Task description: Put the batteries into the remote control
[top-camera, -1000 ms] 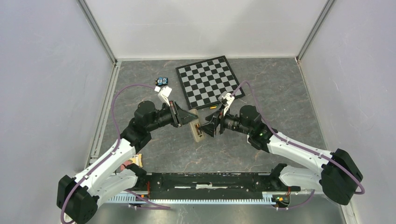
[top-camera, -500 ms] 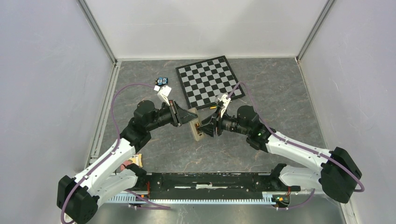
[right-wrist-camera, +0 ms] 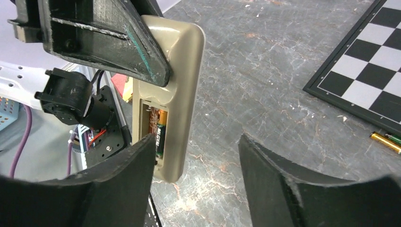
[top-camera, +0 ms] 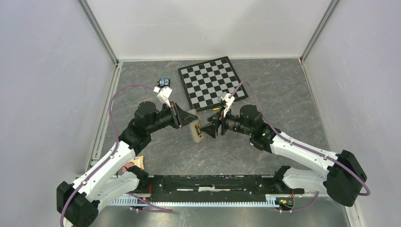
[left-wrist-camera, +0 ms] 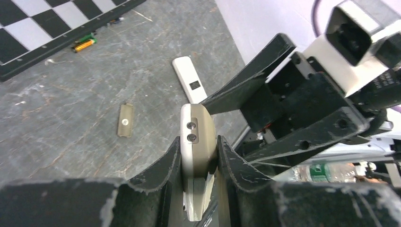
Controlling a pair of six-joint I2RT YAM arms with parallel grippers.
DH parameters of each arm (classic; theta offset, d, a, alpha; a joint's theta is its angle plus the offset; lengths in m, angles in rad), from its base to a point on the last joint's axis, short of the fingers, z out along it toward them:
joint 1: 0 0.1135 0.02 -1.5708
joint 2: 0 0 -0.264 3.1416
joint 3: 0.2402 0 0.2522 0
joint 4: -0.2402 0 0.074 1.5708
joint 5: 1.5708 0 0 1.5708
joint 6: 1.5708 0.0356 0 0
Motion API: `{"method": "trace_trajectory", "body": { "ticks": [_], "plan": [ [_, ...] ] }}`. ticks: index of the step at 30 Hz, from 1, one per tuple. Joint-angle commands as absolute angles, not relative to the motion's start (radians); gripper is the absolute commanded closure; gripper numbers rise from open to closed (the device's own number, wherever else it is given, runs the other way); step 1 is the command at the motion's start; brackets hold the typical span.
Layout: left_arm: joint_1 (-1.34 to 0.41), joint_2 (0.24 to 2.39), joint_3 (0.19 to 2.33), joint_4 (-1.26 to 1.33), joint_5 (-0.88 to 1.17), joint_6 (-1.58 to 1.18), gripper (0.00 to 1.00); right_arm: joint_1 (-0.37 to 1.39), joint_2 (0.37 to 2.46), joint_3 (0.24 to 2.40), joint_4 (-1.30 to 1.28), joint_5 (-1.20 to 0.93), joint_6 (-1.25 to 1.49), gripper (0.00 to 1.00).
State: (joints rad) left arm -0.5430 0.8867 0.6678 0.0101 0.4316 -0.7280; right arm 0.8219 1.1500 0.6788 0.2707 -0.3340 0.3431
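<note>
My left gripper [top-camera: 188,118] is shut on the top end of the remote control [top-camera: 196,130] and holds it above the table. From the left wrist, the remote control [left-wrist-camera: 197,137] is edge-on between the fingers of the left gripper [left-wrist-camera: 199,144]. Its tan back [right-wrist-camera: 182,80] faces the right wrist camera with the compartment open. One battery [right-wrist-camera: 160,131] lies inside; the slot beside it shows bare contacts. My right gripper [right-wrist-camera: 196,141] is open and empty, its left finger in front of the remote's lower end. A loose battery [right-wrist-camera: 384,140] lies on the table by the chessboard.
A chessboard [top-camera: 212,82] lies at the back centre, with the loose battery [top-camera: 216,109] at its near edge. A small tan cover plate [left-wrist-camera: 125,120] and a plain white slab [left-wrist-camera: 188,85] lie on the table. A small blue item [top-camera: 164,82] sits at the back left.
The left gripper has drawn back slightly to the left with the remote. The right gripper has hardly moved, and its jaws narrowed, then widened again.
</note>
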Motion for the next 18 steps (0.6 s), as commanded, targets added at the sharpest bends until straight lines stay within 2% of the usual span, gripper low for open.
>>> {"method": "trace_trajectory", "body": {
  "ticks": [1,5,11,15,18],
  "plan": [
    [-0.545,0.845,0.735,-0.12,0.306,-0.647,0.98,0.805,1.069,0.731,0.278,-0.344,0.35,0.26],
    [-0.542,0.832,0.729,-0.19,0.15,-0.637,0.98,0.794,1.038,0.741,0.217,-0.273,0.311,0.23],
    [-0.54,0.768,0.702,-0.221,0.045,-0.642,0.98,0.79,1.156,0.738,0.09,0.135,0.184,0.24],
    [-0.539,0.725,0.689,-0.231,0.009,-0.641,0.98,0.783,1.319,0.793,0.041,0.378,0.176,0.12],
    [-0.538,0.712,0.688,-0.241,0.005,-0.634,0.98,0.782,1.467,0.868,0.024,0.408,0.189,0.07]
  ]
}}
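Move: The gold battery by the board's near edge is about 19 cm ahead of the right hand, 4 cm to its right and 20 cm below. The remote, held by the left hand with a battery in its open compartment, is about 4 cm left of the right hand, level with it. The battery cover lies some 7 cm ahead, 4 cm right and 21 cm down. From the left hand, the gold battery is 18 cm ahead, 8 cm right, 24 cm below. Rising about 3 cm at first, the right hand leaves the remote, then speeds forward, down and to the right towards the gold battery, ending some 9 cm forward and 8 cm lower, fingertips tipping down, wrist turning about 30 degrees clockwise and fingers spreading wider. The left hand keeps its grip on the remote, drawing it 6 cm left with a counter-clockwise turn. ##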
